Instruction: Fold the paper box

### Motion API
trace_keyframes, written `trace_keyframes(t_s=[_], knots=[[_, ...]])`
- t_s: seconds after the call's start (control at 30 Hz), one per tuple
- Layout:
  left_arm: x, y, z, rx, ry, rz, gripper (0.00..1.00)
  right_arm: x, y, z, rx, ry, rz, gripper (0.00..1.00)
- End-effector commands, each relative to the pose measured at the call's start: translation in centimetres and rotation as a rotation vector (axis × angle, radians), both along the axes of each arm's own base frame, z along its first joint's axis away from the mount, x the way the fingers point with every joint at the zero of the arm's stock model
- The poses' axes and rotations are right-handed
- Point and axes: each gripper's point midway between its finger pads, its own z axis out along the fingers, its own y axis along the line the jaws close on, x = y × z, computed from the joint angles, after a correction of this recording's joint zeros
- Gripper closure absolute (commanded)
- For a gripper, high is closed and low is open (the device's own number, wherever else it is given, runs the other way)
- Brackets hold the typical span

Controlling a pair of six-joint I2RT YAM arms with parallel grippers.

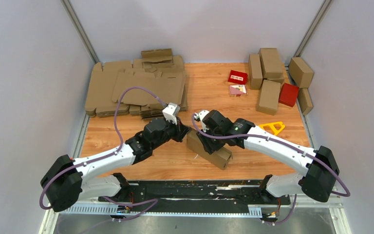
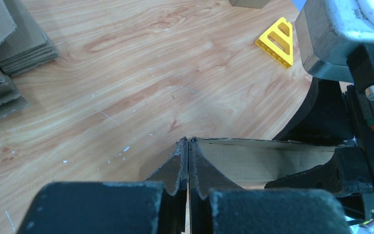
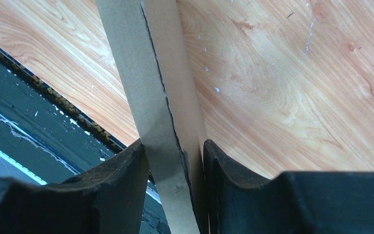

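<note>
The paper box (image 1: 209, 150), brown cardboard and partly formed, lies on the wooden table between the two arms. My left gripper (image 1: 185, 131) is at its left end. In the left wrist view its jaws (image 2: 188, 141) are pressed together, tips at the corner of the box's wall (image 2: 263, 161), and I see nothing held between them. My right gripper (image 1: 205, 139) reaches down onto the box from the right. In the right wrist view it (image 3: 173, 146) is partly open around an upright double layer of the box's cardboard (image 3: 146, 73), with a finger (image 3: 121, 170) on each side.
A pile of flat brown blanks (image 1: 126, 87) lies at the back left. Finished brown boxes (image 1: 268, 78) and red boxes (image 1: 289, 94) stand at the back right. A yellow triangle (image 1: 272, 127) lies just behind the right arm. A black rail (image 1: 190, 187) runs along the near edge.
</note>
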Motion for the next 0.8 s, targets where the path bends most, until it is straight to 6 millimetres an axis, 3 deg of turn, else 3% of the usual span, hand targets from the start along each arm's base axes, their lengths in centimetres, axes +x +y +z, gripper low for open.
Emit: trace_keyframes(t_s=[0.0, 0.13, 0.33, 0.47, 0.63, 0.77], knots=[[-0.3, 1.8, -4.4, 0.169, 0.001, 0.006, 1.00, 1.3, -0.2, 0.9, 0.024, -0.061, -0.062, 0.56], [-0.1, 2.6, -5.7, 0.249, -0.007, 0.016, 1.00, 1.3, -0.5, 1.0, 0.027, -0.077, -0.063, 0.50], [-0.3, 2.3, -5.6, 0.281, -0.039, 0.006, 1.00, 1.5, -0.6, 1.3, 0.032, -0.087, -0.063, 0.42], [-0.9, 1.6, -4.9, 0.235, -0.060, -0.037, 1.00, 1.2, -0.9, 2.0, 0.059, -0.099, -0.065, 0.28], [-1.2, 1.1, -3.8, 0.188, -0.054, -0.043, 1.00, 0.5, -2.6, 3.7, 0.098, -0.125, -0.120, 0.17], [-1.2, 1.1, -3.0, 0.192, -0.029, -0.025, 1.00, -0.3, -5.0, 4.8, 0.122, -0.145, -0.226, 0.15]])
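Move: My right fingers still straddle the narrow upper edge of the paper box; the box's middle is about 2 cm to their left and 3 cm below, level with them fore and aft. From my left hand, shut at the box's far left corner, that middle lies some 7 cm back, 8 cm right and 5 cm down. The yellow triangle stands roughly 12 cm ahead and 26 cm right of my right hand; the cardboard stack's middle is about 20 cm ahead and 22 cm left of my left hand. I let go of the paper box with my right hand, spreading the fingers from about half to nearly wide open, then lift about 3 cm clear while shifting some 2.5 cm right along the box. My left fingers stay shut at its far left corner, dipping forward and down about 1 cm, then easing back still low, as the wrist rolls some 10 degrees clockwise seen from behind the hand. ##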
